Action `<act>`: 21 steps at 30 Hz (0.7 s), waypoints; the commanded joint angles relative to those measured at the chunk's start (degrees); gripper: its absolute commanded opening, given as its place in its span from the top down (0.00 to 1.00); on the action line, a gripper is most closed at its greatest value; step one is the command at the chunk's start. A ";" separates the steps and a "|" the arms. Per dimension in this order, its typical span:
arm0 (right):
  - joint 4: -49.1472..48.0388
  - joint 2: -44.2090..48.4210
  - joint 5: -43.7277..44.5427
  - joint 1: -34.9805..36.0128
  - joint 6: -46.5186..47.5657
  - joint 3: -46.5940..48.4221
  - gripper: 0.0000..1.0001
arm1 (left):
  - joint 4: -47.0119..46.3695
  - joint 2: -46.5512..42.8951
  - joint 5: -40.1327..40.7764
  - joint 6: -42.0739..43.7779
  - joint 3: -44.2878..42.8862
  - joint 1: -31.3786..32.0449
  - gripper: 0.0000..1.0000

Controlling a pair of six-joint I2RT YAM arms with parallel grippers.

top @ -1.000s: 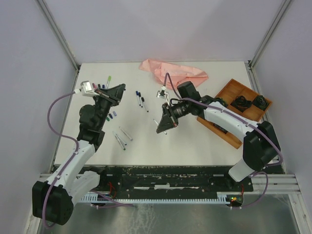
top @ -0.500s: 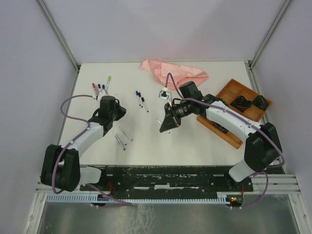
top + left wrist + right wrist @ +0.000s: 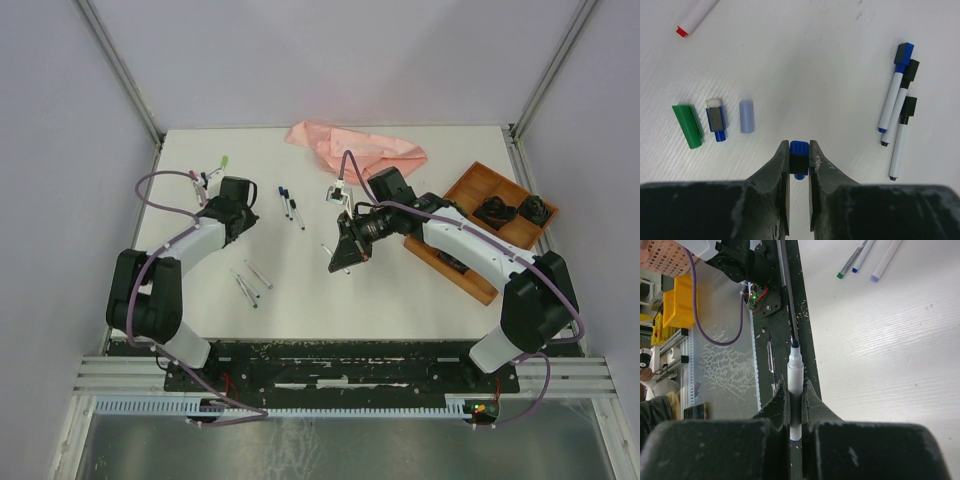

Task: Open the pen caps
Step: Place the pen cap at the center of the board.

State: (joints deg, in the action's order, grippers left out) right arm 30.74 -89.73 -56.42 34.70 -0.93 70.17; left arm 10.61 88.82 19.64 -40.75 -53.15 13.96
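In the left wrist view my left gripper (image 3: 799, 145) is shut on a small blue pen cap (image 3: 799, 149), held just above the table. Three loose pen caps lie to its left: a green one (image 3: 687, 126), a blue one with a white end (image 3: 716, 120) and a pale blue one (image 3: 746, 116). My right gripper (image 3: 795, 385) is shut on a white pen barrel (image 3: 795, 371), whose bare blue tip points toward the back left of the table. In the top view the left gripper (image 3: 243, 212) is at the back left and the right gripper (image 3: 338, 266) is mid-table.
Three capped pens (image 3: 896, 95) lie right of the left gripper. A red-tipped pen (image 3: 695, 17) lies beyond it. Three uncapped pens (image 3: 252, 281) lie near the table's front. A pink cloth (image 3: 355, 148) is at the back. A wooden tray (image 3: 478, 187) stands at the right.
The left arm has swung down from a raised pose and now reaches low over the back left of the table, cap still held. The right gripper shifted slightly right with its pen.
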 commanded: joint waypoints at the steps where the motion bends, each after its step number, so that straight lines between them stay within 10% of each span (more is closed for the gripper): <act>1: -0.51 0.00 0.00 -0.38 1.26 2.82 1.00 | 2.33 3.77 4.30 3.10 -4.84 -0.18 0.97; 21: -0.14 -0.60 -0.07 -0.42 1.46 3.03 1.00 | 8.02 17.00 8.70 4.47 -12.23 -0.30 0.93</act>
State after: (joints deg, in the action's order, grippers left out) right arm 30.96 -90.02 -56.42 34.44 -0.54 70.39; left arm 18.04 105.06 25.50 -38.68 -62.76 13.93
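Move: The left hand holds the blue-and-black pen cap above the board; the bare spot it is bound for is about 7 cm below, 1 cm ahead and 2 cm to the left. The light-blue cap lies roughly 3 cm left of that spot, level with it, then the blue cap 3 cm farther left and the green cap last, each slightly nearer the base. Three capped pens lie some 11 cm right of the hand, 7 cm ahead. From the right hand the spot is about 28 cm left, 6 cm ahead and 18 cm below. Still pinching the blue-and-black cap, the left hand lowers it about 6 cm towards the bare board just right of the light-blue cap, drifting a little to the left and slowing near the end. The wrist tips the fingers some 15 degrees more steeply down while they keep their grip; whether the cap touches the board can't be seen. The right hand holds its uncapped pen still. ##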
